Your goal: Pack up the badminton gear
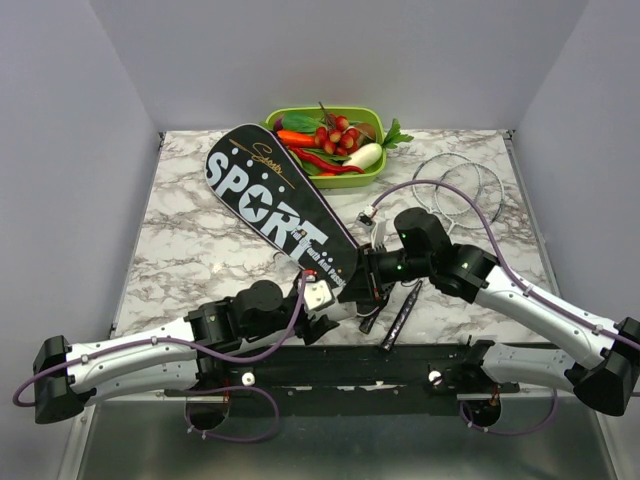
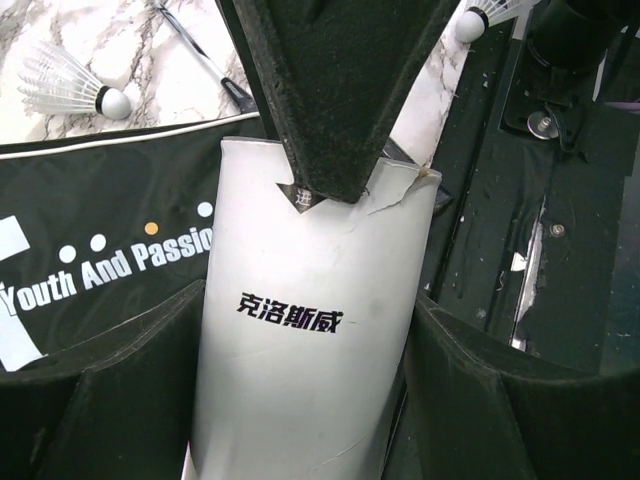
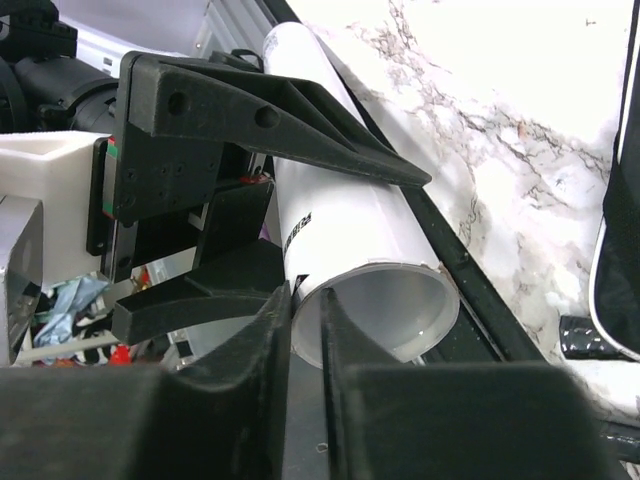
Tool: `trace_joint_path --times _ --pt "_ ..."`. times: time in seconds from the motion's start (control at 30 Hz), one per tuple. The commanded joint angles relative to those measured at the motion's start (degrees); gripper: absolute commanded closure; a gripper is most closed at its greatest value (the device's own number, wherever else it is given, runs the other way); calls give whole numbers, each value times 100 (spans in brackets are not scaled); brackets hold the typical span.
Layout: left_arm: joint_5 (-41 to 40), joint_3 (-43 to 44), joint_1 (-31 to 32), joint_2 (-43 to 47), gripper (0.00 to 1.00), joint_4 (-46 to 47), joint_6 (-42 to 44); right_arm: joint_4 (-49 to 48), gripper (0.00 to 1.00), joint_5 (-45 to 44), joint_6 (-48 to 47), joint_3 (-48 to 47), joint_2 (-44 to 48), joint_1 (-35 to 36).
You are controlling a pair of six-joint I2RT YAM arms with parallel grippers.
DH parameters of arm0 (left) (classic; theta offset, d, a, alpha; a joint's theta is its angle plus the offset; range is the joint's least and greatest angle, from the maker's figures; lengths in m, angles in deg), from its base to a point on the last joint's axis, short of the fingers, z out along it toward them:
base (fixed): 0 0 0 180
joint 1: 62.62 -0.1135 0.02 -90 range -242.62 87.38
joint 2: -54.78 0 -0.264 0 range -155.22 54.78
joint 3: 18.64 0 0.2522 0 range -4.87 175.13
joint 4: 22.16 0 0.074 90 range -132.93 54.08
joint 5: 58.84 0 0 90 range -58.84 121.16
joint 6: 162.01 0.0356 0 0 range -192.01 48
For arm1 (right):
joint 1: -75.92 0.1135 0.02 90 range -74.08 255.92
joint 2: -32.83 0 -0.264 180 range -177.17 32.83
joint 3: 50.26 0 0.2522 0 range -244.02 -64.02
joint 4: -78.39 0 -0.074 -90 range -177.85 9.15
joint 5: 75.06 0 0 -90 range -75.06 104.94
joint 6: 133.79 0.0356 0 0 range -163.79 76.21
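A white tube (image 2: 320, 240) with black Chinese lettering lies between the fingers of my left gripper (image 2: 308, 310), which is shut on its body near the table's front edge (image 1: 322, 298). My right gripper (image 3: 305, 300) pinches the tube's open rim (image 3: 400, 275), one finger inside and one outside. The black "SPORT" bag (image 1: 270, 200) lies diagonally just behind both grippers. Two silver-framed rackets (image 1: 460, 185) rest to the right, their dark handles (image 1: 400, 315) running toward the front. One white shuttlecock (image 2: 70, 85) sits beyond the bag, and another shuttlecock (image 2: 490, 15) lies further right.
A green tray (image 1: 275, 122) of toy vegetables stands at the back, touching the bag's wide end. A black rail (image 1: 400, 360) runs along the near edge under both arms. Purple cables (image 1: 470, 200) loop over the racket heads.
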Motion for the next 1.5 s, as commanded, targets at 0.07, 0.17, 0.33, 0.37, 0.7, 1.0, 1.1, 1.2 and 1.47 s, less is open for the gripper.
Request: trace_joint_path --times 0.07,0.17,0.33,0.37,0.7,1.0,1.1,1.2,1.47 --pt "-488 -56 22 128 100 153 -1435 -103 90 -243 100 -239 -8 139" --pt "-620 -100 57 242 100 144 -1443 -15 95 -331 92 -257 105 148" --pt "-743 -144 92 470 100 144 -1452 30 99 -516 39 -178 501 148" --pt "-761 -170 92 497 100 144 -1461 38 100 -533 21 -151 571 139" --pt "-893 -241 136 611 100 170 -1470 231 100 -1051 -154 68 1275 139" --pt "-1059 -162 136 594 100 13 -1496 890 100 -2824 -383 -353 891 -97" --pt "-1200 -30 136 637 100 -155 -1522 1075 99 -3177 -524 -537 294 -361" --pt "-1341 40 145 743 100 -322 -1601 1120 99 -3722 -515 -608 -95 -773" --pt "-1508 -65 145 1077 100 -428 -1795 1208 99 -4277 -366 -653 -1299 -2389"
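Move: The right hand is at the mouth of the white tube, its part-open fingers by the rim nearest the base; the clear lid's middle is about 3 cm ahead and 1 cm left. Some 20 cm below lie the bag's near end, 4 cm ahead and 5 cm right, the racket handle, 5 cm ahead and 10 cm right, and the shuttlecock, 28 cm ahead and 8 cm right. From the left hand, gripping the tube, the lid is roughly 9 cm right, 3 cm ahead and 4 cm higher. The right fingers shut on the rim of the clear lid and draw it up about 5 cm and a little right off the tube, then swing forward, right and down over the racket handles towards the shuttlecock, ending some 17 cm forward and 13 cm right, the wrist turning about 45 degrees clockwise and the fingers tipping down. The left hand keeps its grip on the tube and rises about 5 cm. ##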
